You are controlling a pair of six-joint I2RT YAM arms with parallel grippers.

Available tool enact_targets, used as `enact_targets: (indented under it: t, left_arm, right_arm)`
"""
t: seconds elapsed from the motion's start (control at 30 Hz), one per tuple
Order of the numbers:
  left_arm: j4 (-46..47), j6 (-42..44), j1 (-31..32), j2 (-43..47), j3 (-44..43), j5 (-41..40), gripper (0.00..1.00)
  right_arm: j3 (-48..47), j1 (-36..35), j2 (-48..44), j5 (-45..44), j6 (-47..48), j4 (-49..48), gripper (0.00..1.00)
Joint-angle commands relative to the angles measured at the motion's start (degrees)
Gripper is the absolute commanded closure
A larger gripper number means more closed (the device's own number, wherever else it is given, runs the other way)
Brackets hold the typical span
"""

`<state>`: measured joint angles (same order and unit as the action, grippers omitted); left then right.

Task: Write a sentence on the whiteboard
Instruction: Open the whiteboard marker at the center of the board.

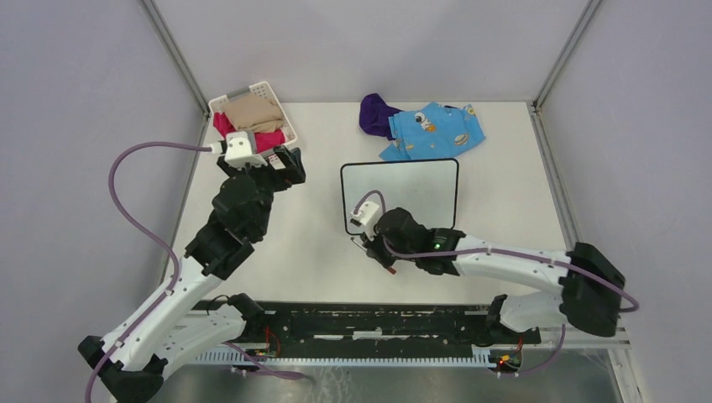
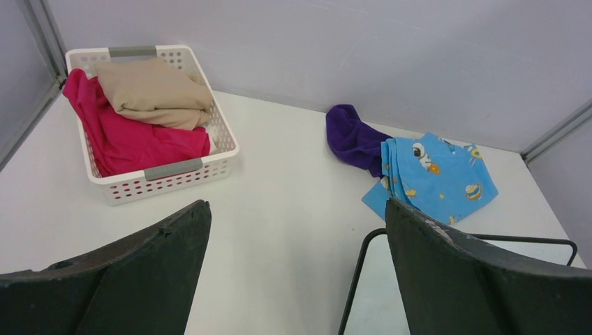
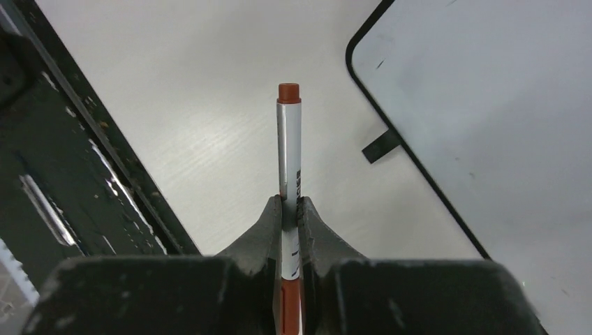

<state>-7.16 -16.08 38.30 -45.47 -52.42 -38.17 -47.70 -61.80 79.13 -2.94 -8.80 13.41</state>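
The whiteboard [image 1: 411, 189] lies flat mid-table, white with a thin black frame, and its face is blank; the sentence is not in view. My right gripper [image 1: 379, 252] hovers just off the board's near left corner, shut on a white marker [image 3: 289, 146] with a reddish-brown end that points away from the wrist over bare table. The right wrist view shows the board [image 3: 489, 105] to the marker's right, with one small black foot sticking out. Near the basket, my left gripper [image 1: 290, 164] is wide open and holds nothing, and the board's corner [image 2: 380, 293] shows between its fingers.
At the back left stands a white slatted basket [image 1: 267, 86] holding tan and pink clothes. A blue patterned cloth [image 1: 437, 130] and a purple cloth [image 1: 378, 113] lie behind the board. A black rail [image 1: 378, 323] runs along the near edge.
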Motion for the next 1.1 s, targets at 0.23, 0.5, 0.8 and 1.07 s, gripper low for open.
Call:
enact_targets:
  t: [0.23, 0.5, 0.8, 1.07]
  left_arm:
    - [7.81, 1.37, -0.25, -0.30, 1.57, 12.38, 0.00]
    - [13.06, 1.75, -0.16, -4.97, 2.09, 41.49, 0.01]
    - [19.76, -0.08, -0.16, -9.01, 3.29, 67.40, 0.01]
    - [21.66, -1.23, 0.73, -11.97, 2.97, 75.82, 0.03]
  right_arm:
    - [13.99, 0.03, -32.52, -19.12, -2.40, -25.19, 1.00]
    - [17.50, 0.09, -44.81, -25.40, -1.05, -32.62, 1.00]
    - [24.58, 0.03, -52.68, -22.96, -2.19, -46.73, 1.00]
    - [24.95, 0.03, -51.14, -16.76, -6.38, -55.03, 1.00]
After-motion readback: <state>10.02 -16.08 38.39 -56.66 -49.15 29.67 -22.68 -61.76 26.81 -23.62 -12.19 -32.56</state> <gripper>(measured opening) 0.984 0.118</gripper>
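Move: The right hand already holds the marker by its middle, low over the table; the left hand's open fingers lie from it about 19 cm to the left, 12 cm ahead and 26 cm up. The whiteboard's middle is some 18 cm ahead of the right hand, 9 cm to its right and 8 cm below. From the left hand the marker is roughly 12 cm back, 19 cm right and 26 cm down. The right arm lifts the marker about 26 cm while carrying it some 11 cm to the right, keeping its pinch as the hand swings up from slanting at the table to pointing forward-left and somewhat upward. Meanwhile the left hand, fingers still wide open, sweeps about 19 cm right and then also draws back 7 or 8 cm, turning clockwise nearly 70 degrees to face the marker, without touching it yet. ##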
